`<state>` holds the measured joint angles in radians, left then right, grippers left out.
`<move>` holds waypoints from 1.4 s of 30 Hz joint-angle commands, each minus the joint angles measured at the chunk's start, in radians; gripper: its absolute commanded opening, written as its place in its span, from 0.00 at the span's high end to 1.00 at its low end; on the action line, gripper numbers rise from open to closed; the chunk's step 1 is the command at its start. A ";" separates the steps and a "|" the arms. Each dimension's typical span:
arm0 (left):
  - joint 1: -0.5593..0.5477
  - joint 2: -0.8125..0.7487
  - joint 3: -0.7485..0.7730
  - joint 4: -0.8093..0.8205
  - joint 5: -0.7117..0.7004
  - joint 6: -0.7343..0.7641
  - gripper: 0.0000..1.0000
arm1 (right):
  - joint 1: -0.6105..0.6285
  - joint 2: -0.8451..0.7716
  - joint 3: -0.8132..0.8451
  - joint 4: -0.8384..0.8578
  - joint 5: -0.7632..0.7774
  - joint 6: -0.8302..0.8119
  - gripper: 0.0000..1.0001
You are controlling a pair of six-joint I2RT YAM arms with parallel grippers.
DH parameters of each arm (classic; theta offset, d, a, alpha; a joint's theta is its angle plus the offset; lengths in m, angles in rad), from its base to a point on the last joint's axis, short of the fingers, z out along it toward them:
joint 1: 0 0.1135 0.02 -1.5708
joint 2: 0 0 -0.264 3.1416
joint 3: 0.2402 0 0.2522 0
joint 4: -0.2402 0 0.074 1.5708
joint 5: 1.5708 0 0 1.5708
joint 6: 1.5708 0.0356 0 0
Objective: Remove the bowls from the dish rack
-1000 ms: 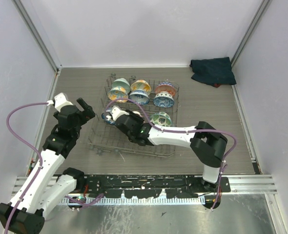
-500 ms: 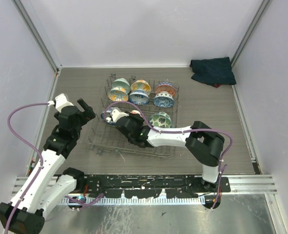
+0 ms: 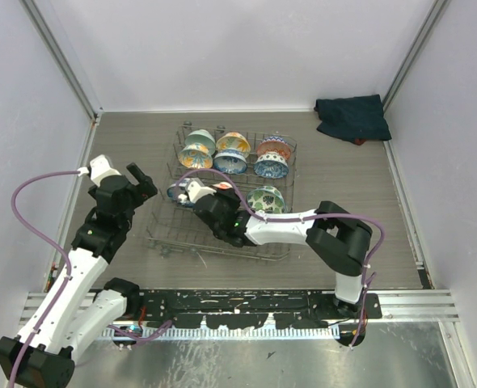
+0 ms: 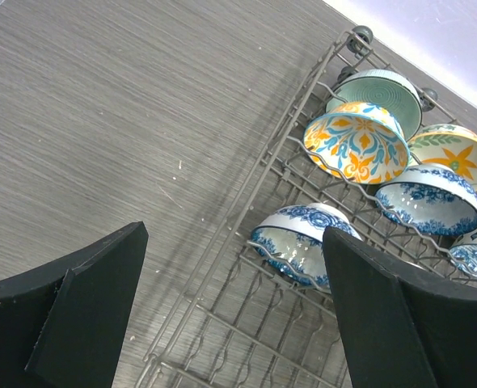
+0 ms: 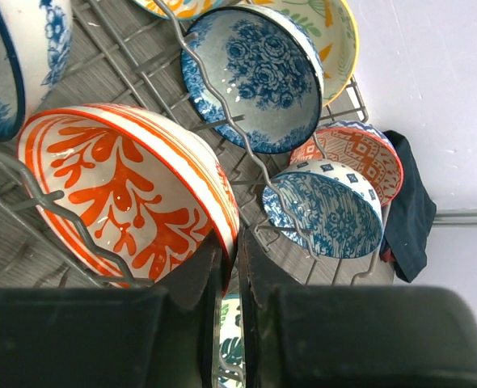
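Observation:
The grey wire dish rack holds several patterned bowls on edge. In the right wrist view my right gripper is shut on the rim of an orange-and-white bowl, one finger inside the bowl and one outside. From above, that gripper reaches into the rack's left half, beside a blue-and-white bowl. My left gripper hovers just left of the rack. It is open and holds nothing, with the blue-and-white bowl ahead of it.
Behind in the rack stand a mint bowl, a yellow one, a red one and blue ones. A green-leaf bowl sits behind my right forearm. A dark cloth lies at the back right corner.
My right gripper has narrowed its jaws onto the orange-and-white bowl's rim and shifted slightly deeper into the rack. The left arm has stayed still and open.

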<state>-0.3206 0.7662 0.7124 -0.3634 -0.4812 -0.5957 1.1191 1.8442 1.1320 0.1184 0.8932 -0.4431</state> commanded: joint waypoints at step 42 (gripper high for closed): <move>0.016 -0.036 -0.024 0.016 0.000 -0.008 0.02 | -0.077 -0.457 -0.002 -0.075 -0.153 0.297 0.99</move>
<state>-0.3092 0.7425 0.6979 -0.3630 -0.4808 -0.5999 1.1076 1.4937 1.0615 0.0734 0.8494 -0.2836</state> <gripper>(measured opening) 0.977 0.148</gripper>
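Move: The right hand already has the orange bowl pinched by its right rim, the bowl's middle about 4 cm to its left, level fore and aft and a centimetre below. On the same rack row the front blue bowl lies some 14 cm left and 1 cm ahead, the green bowl about 8 cm right and 2 cm back; the middle blue bowl is 9 cm ahead, 2 cm left. From the left hand the orange bowl is roughly 20 cm right, level fore and aft, 10 cm below. Keeping its pinch on the orange bowl's right rim, the right hand eases upward at first, then lifts briskly, about 10 cm in all, drawing the bowl up out of its slot between the front blue bowl and the green one, and levels off with a slight dip at the end. Meanwhile it drifts some 3 cm to the right and a little back, and rolls about 20 degrees so that its left side, with the bowl hanging off it, comes up. ##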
